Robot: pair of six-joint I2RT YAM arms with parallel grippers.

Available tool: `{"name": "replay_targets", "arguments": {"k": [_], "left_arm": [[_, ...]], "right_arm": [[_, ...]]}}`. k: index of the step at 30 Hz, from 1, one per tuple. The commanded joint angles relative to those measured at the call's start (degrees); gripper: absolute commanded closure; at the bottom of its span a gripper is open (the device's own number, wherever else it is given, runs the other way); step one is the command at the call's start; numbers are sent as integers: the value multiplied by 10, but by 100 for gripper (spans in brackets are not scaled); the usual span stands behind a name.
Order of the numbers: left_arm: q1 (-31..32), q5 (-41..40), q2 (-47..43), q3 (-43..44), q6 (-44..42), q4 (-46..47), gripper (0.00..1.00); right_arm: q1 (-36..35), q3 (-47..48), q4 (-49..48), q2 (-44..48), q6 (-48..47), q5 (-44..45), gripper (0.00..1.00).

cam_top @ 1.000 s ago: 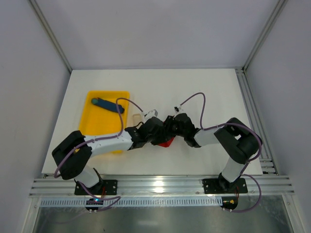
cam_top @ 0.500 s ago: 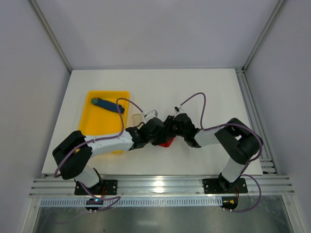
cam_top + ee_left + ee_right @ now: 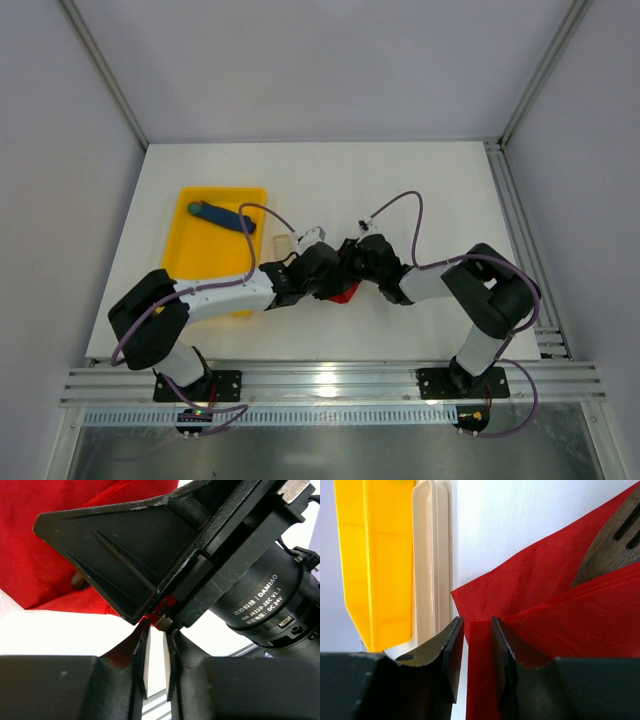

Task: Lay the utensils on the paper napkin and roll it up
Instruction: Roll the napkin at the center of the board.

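The red paper napkin (image 3: 346,294) lies on the table under both grippers, partly folded over itself (image 3: 555,580). A dark brown wooden utensil (image 3: 612,545) with slots pokes out from under the fold. Another brown tip (image 3: 77,580) shows at the fold's edge. My left gripper (image 3: 156,630) is low at the napkin's edge, jaws a narrow slit apart with mostly white table showing between them. My right gripper (image 3: 476,625) faces it, almost touching. Its jaws stand a little apart over the folded napkin edge, not clamped on it. Both grippers (image 3: 338,270) meet in the top view.
A yellow tray (image 3: 200,250) sits to the left with a blue stick (image 3: 222,215) in it. A cream plastic piece (image 3: 431,560) lies between the tray (image 3: 375,555) and the napkin. The right gripper's finger (image 3: 130,550) and wrist motor (image 3: 260,600) crowd the left wrist view.
My left gripper's jaws have narrowed. The right arm and the napkin look unchanged.
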State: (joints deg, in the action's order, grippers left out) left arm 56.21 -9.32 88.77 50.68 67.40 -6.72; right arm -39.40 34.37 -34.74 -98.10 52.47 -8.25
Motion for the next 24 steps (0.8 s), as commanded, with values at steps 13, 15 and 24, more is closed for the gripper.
{"name": "replay_targets", "arguments": {"k": [13,15,24], "left_arm": [[-8,-68,-18,1,12,-58,100],[-8,-71,-21,-3,13,-57,100],[-8,-86,-27,-22,19,-72,100]], "right_arm": [[-3,-3,-31,32,-8,7,64],[-2,-2,-29,34,-10,7,64],[3,18,5,56,-35,14,60]]}}
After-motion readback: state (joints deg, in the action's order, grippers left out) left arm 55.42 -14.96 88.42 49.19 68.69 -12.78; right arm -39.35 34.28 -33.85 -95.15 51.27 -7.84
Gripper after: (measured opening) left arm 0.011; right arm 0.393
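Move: Just ahead of the left fingertips lies the half-folded napkin, its middle about 5 cm forward of that hand and some 6 cm below, its raised flap edge right at the tips. The beige tray stands roughly 13 cm to the left hand's left and 5 cm farther out; the spatula head is about 11 cm ahead and 5 cm right. From the right hand the napkin's middle is about 2 cm back, 2 cm left and 2 cm below. Pinching the edge of the napkin's flap right beside the right gripper, the left fingers shut fully first, the hand nearly still; then the left hand draws that edge about 4 cm to the left and a couple of centimetres down, its left side tipping up slightly. The right hand holds its place with fingers part-open, then rises about 1.5 cm off the fold. ##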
